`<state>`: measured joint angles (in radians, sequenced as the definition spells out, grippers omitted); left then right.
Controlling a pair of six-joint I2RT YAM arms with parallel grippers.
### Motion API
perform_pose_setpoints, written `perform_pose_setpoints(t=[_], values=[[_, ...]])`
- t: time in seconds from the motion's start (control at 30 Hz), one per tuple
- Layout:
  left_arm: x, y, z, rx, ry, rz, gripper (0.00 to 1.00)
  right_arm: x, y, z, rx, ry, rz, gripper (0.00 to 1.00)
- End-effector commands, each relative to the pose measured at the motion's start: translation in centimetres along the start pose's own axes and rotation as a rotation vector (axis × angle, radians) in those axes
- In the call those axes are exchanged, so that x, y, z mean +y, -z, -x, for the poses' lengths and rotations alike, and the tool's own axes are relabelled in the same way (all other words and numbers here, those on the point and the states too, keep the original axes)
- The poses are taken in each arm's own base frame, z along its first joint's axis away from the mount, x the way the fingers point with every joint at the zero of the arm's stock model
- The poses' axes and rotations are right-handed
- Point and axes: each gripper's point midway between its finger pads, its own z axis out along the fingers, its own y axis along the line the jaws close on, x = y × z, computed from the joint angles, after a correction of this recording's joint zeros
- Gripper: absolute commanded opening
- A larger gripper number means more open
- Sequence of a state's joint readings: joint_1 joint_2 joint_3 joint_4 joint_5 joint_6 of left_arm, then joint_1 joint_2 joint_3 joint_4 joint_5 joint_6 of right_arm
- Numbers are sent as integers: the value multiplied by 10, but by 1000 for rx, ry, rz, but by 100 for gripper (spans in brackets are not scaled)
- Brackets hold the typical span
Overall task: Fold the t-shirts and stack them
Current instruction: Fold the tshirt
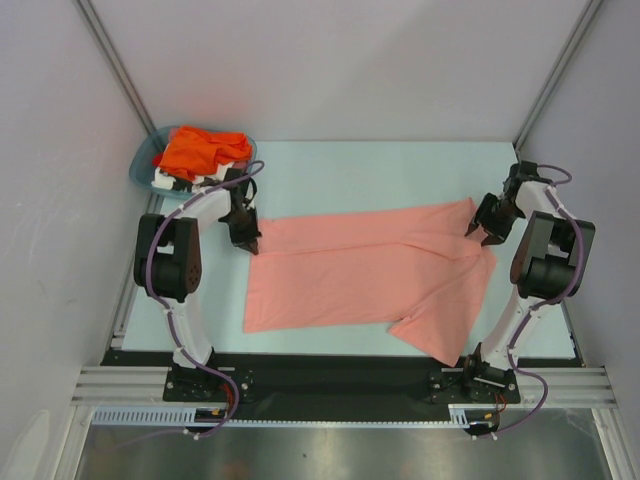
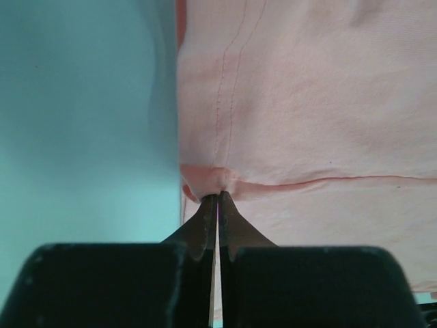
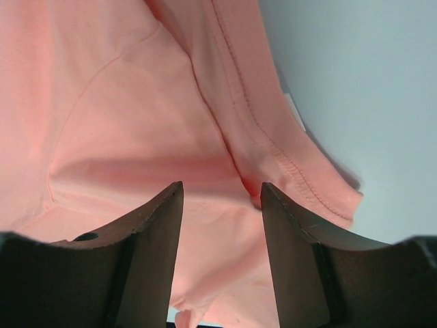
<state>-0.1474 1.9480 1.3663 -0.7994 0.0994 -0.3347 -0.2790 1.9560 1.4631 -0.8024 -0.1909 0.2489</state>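
A salmon-pink t-shirt (image 1: 370,265) lies spread flat across the middle of the table, folded lengthwise. My left gripper (image 1: 247,240) is at the shirt's far left corner. In the left wrist view the left gripper (image 2: 218,197) is shut, with a small bunch of the pink cloth (image 2: 307,102) pinched at its tips. My right gripper (image 1: 482,232) hangs over the shirt's far right end. In the right wrist view the right gripper (image 3: 222,188) stands open just above the pink cloth (image 3: 123,102) beside a stitched hem. A bright orange t-shirt (image 1: 200,148) is heaped in the basket, with white cloth (image 1: 188,181) under it.
A teal plastic basket (image 1: 140,165) sits at the table's back left corner, just behind the left arm. Grey walls close in both sides and the back. The pale table (image 1: 380,170) shows bare behind the pink shirt.
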Motion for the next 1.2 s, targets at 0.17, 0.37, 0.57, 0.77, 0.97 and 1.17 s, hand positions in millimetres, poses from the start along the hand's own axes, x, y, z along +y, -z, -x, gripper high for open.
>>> perform_pose_setpoints(t=[0.17,0.37,0.57,0.77,0.97,1.17], values=[[-6,17,25,-67,-30,-14,0,-7,10,1,-34,29,-16,56],[-5,17,24,-69,-30,-9,0,-4,6,-7,-5,18,14,56],[-6,23,25,-80,-24,-10,0,-6,6,-18,7,5,25,48],[-1,23,20,-79,-12,11,30,-3,7,-15,-1,-2,52,51],[-1,24,20,-98,9,8,40,-3,5,-18,3,-1,62,51],[-1,21,22,-95,19,12,45,-3,6,-20,8,-3,66,51]])
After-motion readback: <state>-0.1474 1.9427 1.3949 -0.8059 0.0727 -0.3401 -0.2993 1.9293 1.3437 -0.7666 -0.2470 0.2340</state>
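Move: My left fingers are already shut on the left corner of the t-shirt's folded-over flap, right at the pads. The shirt's far left corner is about 10 cm ahead of that hand, its near left corner some 23 cm back, neither off to a side. For my open right hand, the loose flap corner lies about 2 cm back, 1 cm right and 3 cm below; at that same level, the hem corner is 5 cm back and 4 cm right, the far right corner 12 cm ahead and 1 cm right. I bring my right hand, fingers staying about half open, back some 2.5 cm and down nearly 2 cm, straddling the loose flap corner until the tips come into the cloth. My left hand rises about 1 cm as it edges 1 cm forward, pauses shut, then opens and lets go of its corner, staying just above it. ##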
